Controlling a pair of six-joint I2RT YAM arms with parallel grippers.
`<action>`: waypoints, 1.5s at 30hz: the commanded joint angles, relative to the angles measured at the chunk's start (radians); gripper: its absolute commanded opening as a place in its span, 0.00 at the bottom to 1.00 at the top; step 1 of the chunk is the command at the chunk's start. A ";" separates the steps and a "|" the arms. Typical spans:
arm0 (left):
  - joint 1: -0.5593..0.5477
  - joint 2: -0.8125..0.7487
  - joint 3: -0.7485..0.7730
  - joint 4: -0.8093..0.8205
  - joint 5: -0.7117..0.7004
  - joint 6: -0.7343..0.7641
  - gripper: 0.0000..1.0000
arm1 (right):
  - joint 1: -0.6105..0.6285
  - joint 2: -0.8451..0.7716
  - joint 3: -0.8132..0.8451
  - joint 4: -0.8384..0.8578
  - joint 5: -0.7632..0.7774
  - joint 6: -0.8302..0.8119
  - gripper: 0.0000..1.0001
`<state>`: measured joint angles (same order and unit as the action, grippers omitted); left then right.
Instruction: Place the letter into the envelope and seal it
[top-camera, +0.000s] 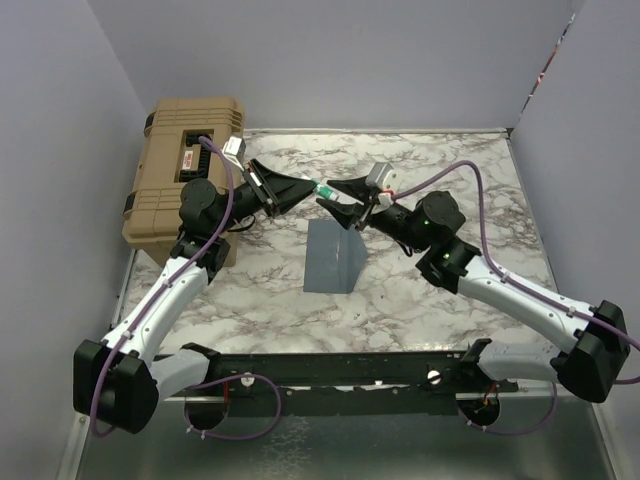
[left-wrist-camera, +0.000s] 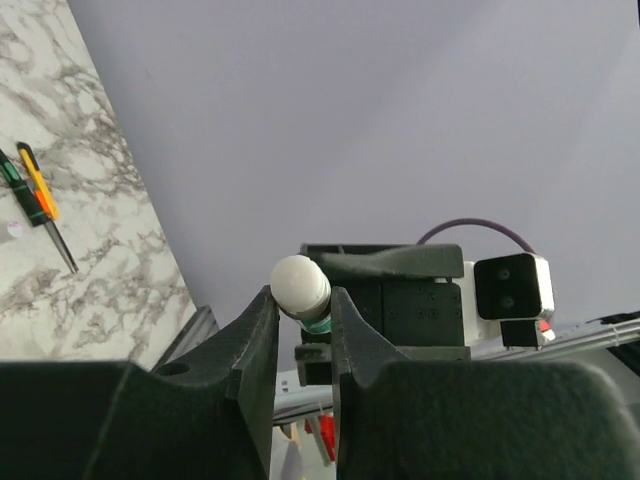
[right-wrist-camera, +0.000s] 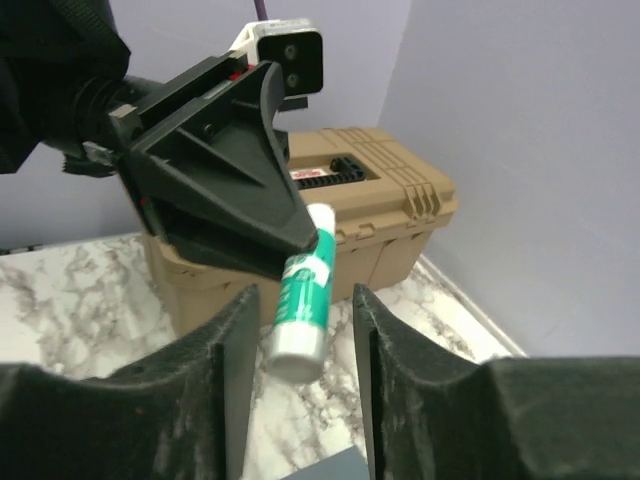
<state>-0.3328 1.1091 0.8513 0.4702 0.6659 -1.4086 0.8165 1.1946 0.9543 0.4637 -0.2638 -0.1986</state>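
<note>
A green and white glue stick hangs in the air over the back of the table, between both grippers. My left gripper is shut on its white cap end. Around the stick's other end my right gripper stands open, with a gap on each side of the tube. The slate blue-grey envelope lies flat on the marble below them, and one of its corners shows under the right fingers. The letter is hidden from view.
A big tan hard case stands at the back left, close behind my left arm. Thin orange and green tools lie on the marble beneath my right arm. Grey walls enclose the table on three sides.
</note>
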 joint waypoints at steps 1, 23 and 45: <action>-0.002 -0.009 -0.017 0.079 0.009 -0.093 0.00 | 0.003 0.075 -0.002 0.171 -0.020 0.032 0.48; -0.002 -0.030 -0.058 0.125 -0.009 -0.149 0.00 | 0.003 0.081 -0.043 0.309 -0.056 0.072 0.66; -0.002 -0.047 -0.051 0.125 0.003 -0.148 0.00 | 0.004 0.101 -0.035 0.351 -0.034 0.123 0.65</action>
<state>-0.3351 1.0813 0.7998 0.5819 0.6651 -1.5600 0.8169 1.2839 0.9058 0.7284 -0.3084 -0.1013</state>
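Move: The glue stick is already pinched at its far end by the left hand; its middle lies about 2 cm left and 1 cm ahead of the right hand, at roughly the same height. From the left hand, that middle is some 3 cm right and 1 cm back, about level in height. The envelope lies on the table roughly 30 cm below the right hand, some 1 cm to its right and about level with it forward. Opening wider, the right hand reaches 3 cm left towards the left-held glue stick, backs off, then reaches again. ##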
